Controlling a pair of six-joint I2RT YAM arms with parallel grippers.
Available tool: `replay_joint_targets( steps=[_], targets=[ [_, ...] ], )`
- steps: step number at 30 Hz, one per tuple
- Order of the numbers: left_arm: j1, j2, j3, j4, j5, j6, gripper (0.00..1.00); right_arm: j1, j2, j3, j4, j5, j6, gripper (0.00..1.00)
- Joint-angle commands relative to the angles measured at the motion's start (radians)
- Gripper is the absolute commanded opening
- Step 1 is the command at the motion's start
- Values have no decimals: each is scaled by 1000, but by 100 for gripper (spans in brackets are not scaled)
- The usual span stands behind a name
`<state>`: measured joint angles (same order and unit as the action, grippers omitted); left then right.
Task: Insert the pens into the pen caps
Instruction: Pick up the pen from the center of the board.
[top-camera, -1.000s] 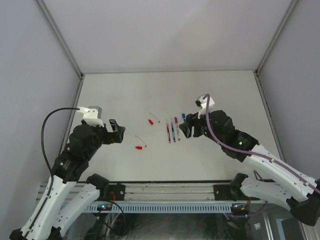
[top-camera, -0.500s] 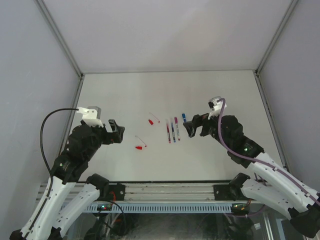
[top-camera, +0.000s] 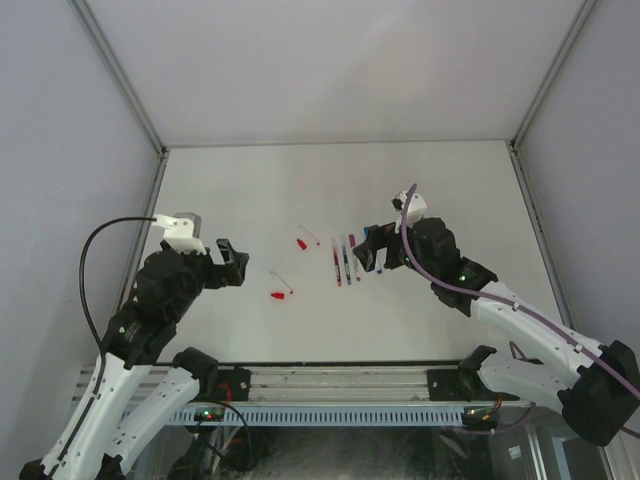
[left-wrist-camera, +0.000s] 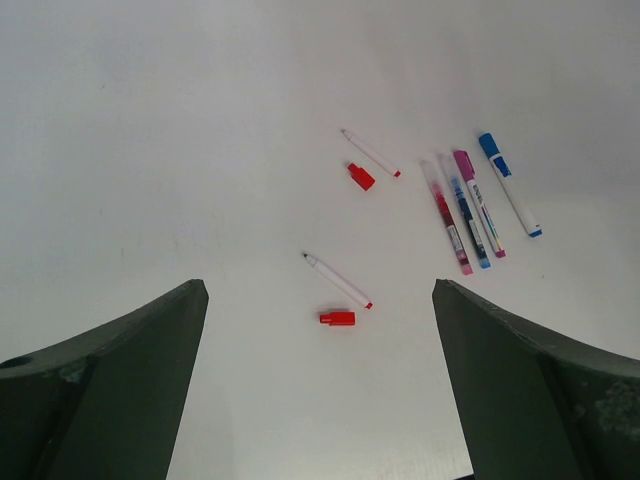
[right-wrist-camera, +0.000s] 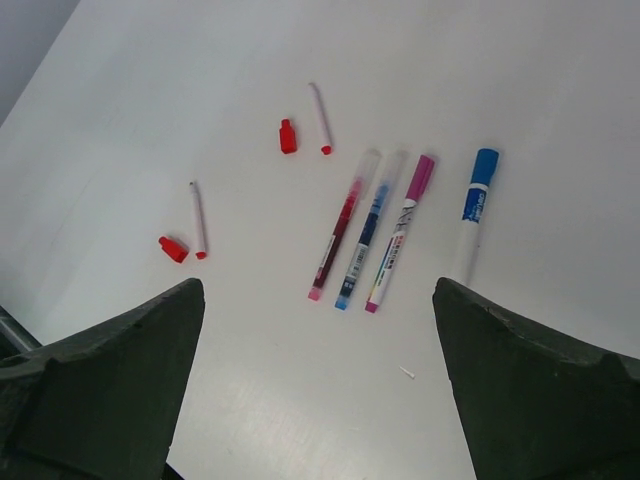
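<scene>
Two uncapped pens with white barrels and red tips lie left of centre, one (left-wrist-camera: 370, 153) (right-wrist-camera: 320, 117) farther and one (left-wrist-camera: 337, 280) (right-wrist-camera: 197, 219) nearer. A loose red pen cap lies beside each, the far cap (left-wrist-camera: 361, 177) (right-wrist-camera: 288, 136) and the near cap (left-wrist-camera: 337, 318) (right-wrist-camera: 173, 249). A red pen (right-wrist-camera: 339, 238), a blue pen (right-wrist-camera: 365, 242) and a magenta pen (right-wrist-camera: 400, 232) lie side by side with caps on. To their right lies a thicker blue marker (right-wrist-camera: 474, 213). My left gripper (top-camera: 235, 262) (left-wrist-camera: 318, 284) is open, short of the near pen. Above the row, my right gripper (top-camera: 368, 252) (right-wrist-camera: 319, 283) hangs open and empty.
The white table (top-camera: 450, 190) is walled in by grey panels at the back and on both sides. A tiny white speck (right-wrist-camera: 407, 372) lies near the row of pens. A metal rail (top-camera: 330, 385) runs along the near edge.
My right gripper opened wide, pulled back to the right, then came forward again over the row of pens. The left arm and all pens stayed still.
</scene>
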<state>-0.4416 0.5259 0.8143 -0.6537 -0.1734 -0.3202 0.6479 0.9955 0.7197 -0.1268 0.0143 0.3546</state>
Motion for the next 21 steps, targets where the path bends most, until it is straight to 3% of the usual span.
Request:
replay_joint_targets(
  steps=[1, 15, 21],
  targets=[
    [6, -8, -27, 31, -8, 15, 100, -3, 72, 63, 91, -63, 11, 94],
    [6, -79, -26, 27, -81, 2, 100, 119, 471, 359, -33, -47, -8, 78],
    [6, -147, -27, 15, -158, -15, 100, 230, 676, 506, -82, -43, -53, 60]
  ],
)
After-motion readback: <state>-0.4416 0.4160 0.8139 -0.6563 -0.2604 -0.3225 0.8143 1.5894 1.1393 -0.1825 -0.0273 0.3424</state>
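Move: The nearer slim white pen lies about 21 cm to the right hand's left, 3 cm ahead and some 17 cm below, with its red cap 4 cm nearer the base and 1 cm farther left. On the table too, from the right hand, the farther slim pen is about 16 cm ahead and 13 cm left, the red marker 8 cm ahead and 6 cm left. From the left hand the nearer pen is about 6 cm ahead, 4 cm right, 22 cm below. Right hand sweeps some 12 cm left, dipping towards the nearer slim pen, fingers narrowing; left hand rises leftward slightly. ##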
